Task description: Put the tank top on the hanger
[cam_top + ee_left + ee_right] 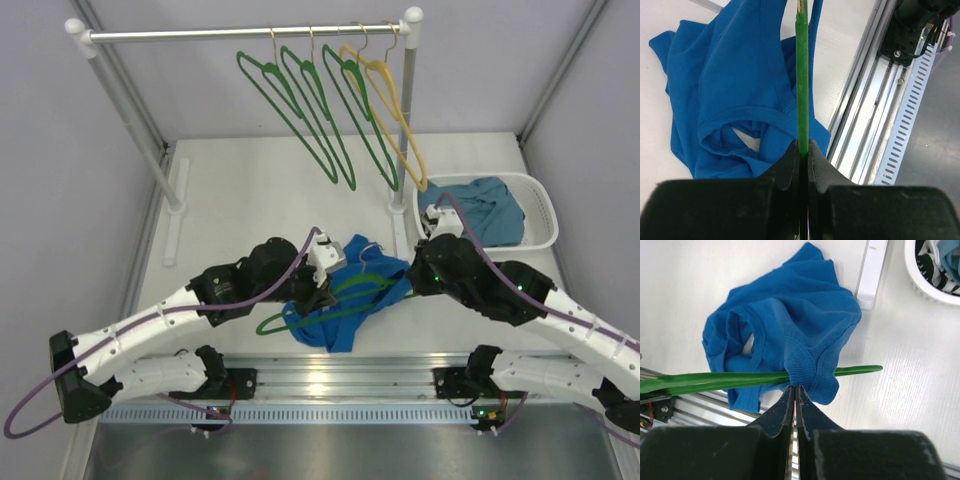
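Note:
The royal-blue tank top (335, 325) lies bunched at the table's near edge, between the two arms. A green hanger (268, 325) runs through it, low over the table. My left gripper (315, 290) is shut on the hanger's thin green bar (802, 75), and the tank top (725, 75) lies beneath it. My right gripper (794, 388) is shut, pinching a ribbed strap of the tank top (790, 315). That strap wraps over one arm of the hanger (860, 370), whose tip pokes out to the right. In the top view the right gripper (405, 272) is at the garment's right edge.
A rack at the back carries three green hangers (310, 110) and a yellow hanger (390, 100). A white basket (540, 200) at the right holds a teal garment (490, 215). The metal rail (330, 378) runs along the near edge. The rack's white foot (871, 270) stands beside the basket.

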You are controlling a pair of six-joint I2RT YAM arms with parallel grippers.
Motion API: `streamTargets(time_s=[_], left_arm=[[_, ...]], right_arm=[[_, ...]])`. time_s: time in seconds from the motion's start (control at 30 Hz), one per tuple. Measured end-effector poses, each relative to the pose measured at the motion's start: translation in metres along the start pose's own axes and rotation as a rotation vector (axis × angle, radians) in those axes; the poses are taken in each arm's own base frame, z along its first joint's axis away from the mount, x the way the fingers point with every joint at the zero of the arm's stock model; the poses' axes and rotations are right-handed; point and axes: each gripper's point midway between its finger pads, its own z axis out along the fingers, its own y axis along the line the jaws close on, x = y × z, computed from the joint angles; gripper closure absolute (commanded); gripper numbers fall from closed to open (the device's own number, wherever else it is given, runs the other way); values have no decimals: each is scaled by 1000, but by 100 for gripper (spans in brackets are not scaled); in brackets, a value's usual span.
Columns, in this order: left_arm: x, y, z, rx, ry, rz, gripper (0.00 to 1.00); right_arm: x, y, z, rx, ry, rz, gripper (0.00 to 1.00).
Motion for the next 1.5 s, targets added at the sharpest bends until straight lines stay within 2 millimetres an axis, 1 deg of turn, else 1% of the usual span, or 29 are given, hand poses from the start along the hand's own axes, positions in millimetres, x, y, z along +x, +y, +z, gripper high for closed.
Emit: streamTargets(time_s=[0.2, 0.4, 0.43, 0.47, 0.53, 0.57, 0.63, 0.67, 0.77, 0.83, 0.9, 1.0, 1.07, 1.2, 1.3, 1.4, 1.5], left_arm=[[4, 5, 11, -8, -106, 2, 100], [3, 6, 23, 1, -197, 3, 100], [1, 6, 24, 5, -217, 1, 100], [-1, 5, 25, 10, -230, 0, 100], [-4, 4, 28, 19, -260, -5, 100], [-4, 4, 29, 24, -271, -9, 100], [-1, 4, 32, 27, -280, -20, 100], [1, 4, 33, 29, -280, -28, 100], [6, 4, 39, 36, -286, -53, 100], [10, 4, 44, 39, -289, -67, 100], [15, 5, 49, 42, -284, -87, 100], [17, 5, 56, 45, -280, -109, 100], [17, 6, 60, 45, -277, -120, 100], [23, 8, 70, 41, -252, -155, 100], [29, 9, 76, 40, -231, -179, 100], [31, 9, 79, 40, -223, -195, 100], [30, 9, 80, 40, -225, -204, 100]], right_arm=[[-22, 7, -15, -27, -46, 0, 100], [-23, 6, -12, -8, -44, -26, 99], [-23, 4, -10, 4, -48, -30, 96], [-23, 2, -9, 15, -51, -34, 88], [-20, -3, -4, 42, -49, -46, 80], [-16, -6, -1, 55, -46, -56, 69], [-8, -13, 5, 80, -33, -77, 62], [-4, -15, 8, 83, -28, -90, 54], [0, -14, 8, 43, -41, -103, 46], [-3, -8, 3, -21, -69, -109, 45], [-9, 1, -3, -82, -102, -112, 43], [-17, 16, -8, -162, -149, -129, 42], [-17, 29, -8, -207, -163, -150, 42], [-11, 52, 1, -251, -165, -199, 42], [-5, 63, 13, -248, -156, -231, 41], [-4, 68, 24, -223, -156, -244, 44], [0, 67, 39, -171, -145, -258, 48]])
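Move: My right hand pinches the tank top's lifted edge. The hanger's neck, its next goal, is about 10 cm to its left, 2 cm ahead and 3 cm higher. The tank top's pile lies some 14 cm below, 10 cm left and 3 cm ahead, and the laundry basket about 20 cm ahead and 17 cm right. From my left hand, gripping the hanger, that lifted edge is about 17 cm right, 2 cm ahead and level, with the neck 7 cm right, 3 cm ahead and 3 cm higher. I raise the pinched edge about 3 cm over the hanger's right end, dip again and let go. Then my open right hand swings some 8 cm left to the neck, turning about 15 degrees counter-clockwise, fingertips tilting up, until the parted fingers sit either side just below the hook. Meanwhile my left hand keeps its grip, sinking the hanger 7 cm, carrying it 5 cm right into the top and rolling its left side down. ##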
